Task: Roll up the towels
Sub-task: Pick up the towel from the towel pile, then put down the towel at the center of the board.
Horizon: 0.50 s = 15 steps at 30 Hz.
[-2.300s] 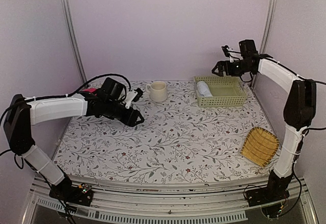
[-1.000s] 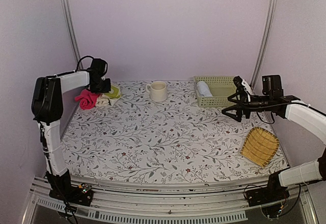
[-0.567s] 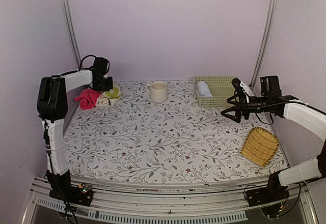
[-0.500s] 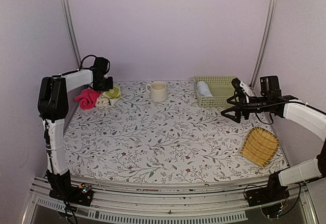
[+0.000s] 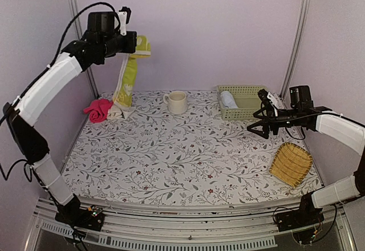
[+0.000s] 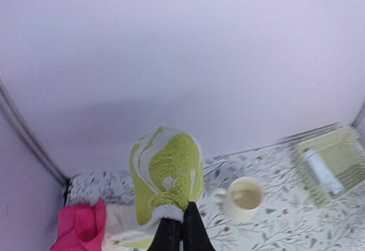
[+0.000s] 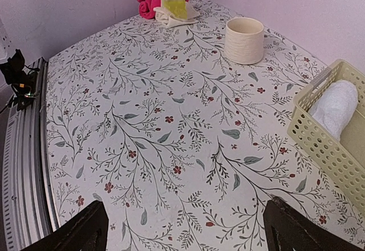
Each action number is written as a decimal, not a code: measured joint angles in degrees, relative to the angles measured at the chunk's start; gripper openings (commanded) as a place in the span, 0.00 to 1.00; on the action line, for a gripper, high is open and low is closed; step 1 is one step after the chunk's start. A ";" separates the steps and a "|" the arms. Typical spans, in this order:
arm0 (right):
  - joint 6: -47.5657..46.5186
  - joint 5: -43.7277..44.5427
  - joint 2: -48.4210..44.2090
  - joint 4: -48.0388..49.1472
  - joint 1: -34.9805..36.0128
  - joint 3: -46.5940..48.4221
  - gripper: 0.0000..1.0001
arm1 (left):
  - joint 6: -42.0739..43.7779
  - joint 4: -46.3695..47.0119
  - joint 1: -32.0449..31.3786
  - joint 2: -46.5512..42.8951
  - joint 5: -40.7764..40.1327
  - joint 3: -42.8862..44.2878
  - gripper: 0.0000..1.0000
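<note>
My left gripper (image 5: 138, 44) is raised high over the back left corner, shut on the top of the yellow-green and cream towel (image 5: 126, 83). The towel hangs down, and its lower end rests on the table beside a pink cloth (image 5: 97, 110). In the left wrist view the towel (image 6: 168, 174) bulges just past my closed gripper (image 6: 181, 228). A pale rolled towel (image 5: 228, 98) lies in the green basket (image 5: 245, 114). My right gripper (image 5: 256, 113) hovers open in front of the basket; in the right wrist view this gripper (image 7: 185, 234) has only tablecloth between its fingers.
A cream mug (image 5: 177, 101) stands at the back middle. A yellow woven bamboo tray (image 5: 291, 164) leans at the right edge. Metal frame posts run up at both back corners. The floral tablecloth (image 5: 182, 160) covers the table.
The left gripper closed on the yellow-green towel at the back left corner and lifted it high, so it now hangs. The right arm moved toward the front of the table.
</note>
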 measured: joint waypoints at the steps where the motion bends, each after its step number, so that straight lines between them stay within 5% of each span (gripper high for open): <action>1: -0.02 0.02 0.02 -0.17 0.00 0.02 0.96 | 1.44 1.40 -3.65 -3.54 0.94 0.50 0.00; 5: -0.15 0.31 0.02 -0.61 0.00 0.52 0.96 | 3.50 7.04 -15.91 -16.20 8.35 -2.82 0.00; 10: -0.09 0.63 0.02 -0.68 0.00 0.76 0.97 | 0.48 11.63 -17.25 -24.68 19.98 -18.34 0.00; 15: 0.15 0.83 0.44 -0.68 0.00 0.94 0.96 | -4.61 14.86 -20.26 -22.82 31.17 -35.58 0.00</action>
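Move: Its pinched green towel already hanging clear, the left hand is bound for the open table middle, about 22 cm back, 27 cm to its right and 33 cm below. The mug stands about 5 cm ahead and 24 cm right; the white towel lies roughly 4 cm ahead and 10 cm left, the pink one 4 cm ahead and 20 cm left, all some 30 cm lower. From the idle right hand the table middle lies about 27 cm left, 3 cm back and 14 cm below. Back and to the right in one fast sweep, about 21 cm back and 18 cm right, the left hand carries the green towel from the pile side towards the open table middle, first rising some 14 cm, then sinking past its starting height. The wrist swings clockwise about 50 degrees on the way, nose lifting and then dipping again, while the shut fingers keep their pinch. ##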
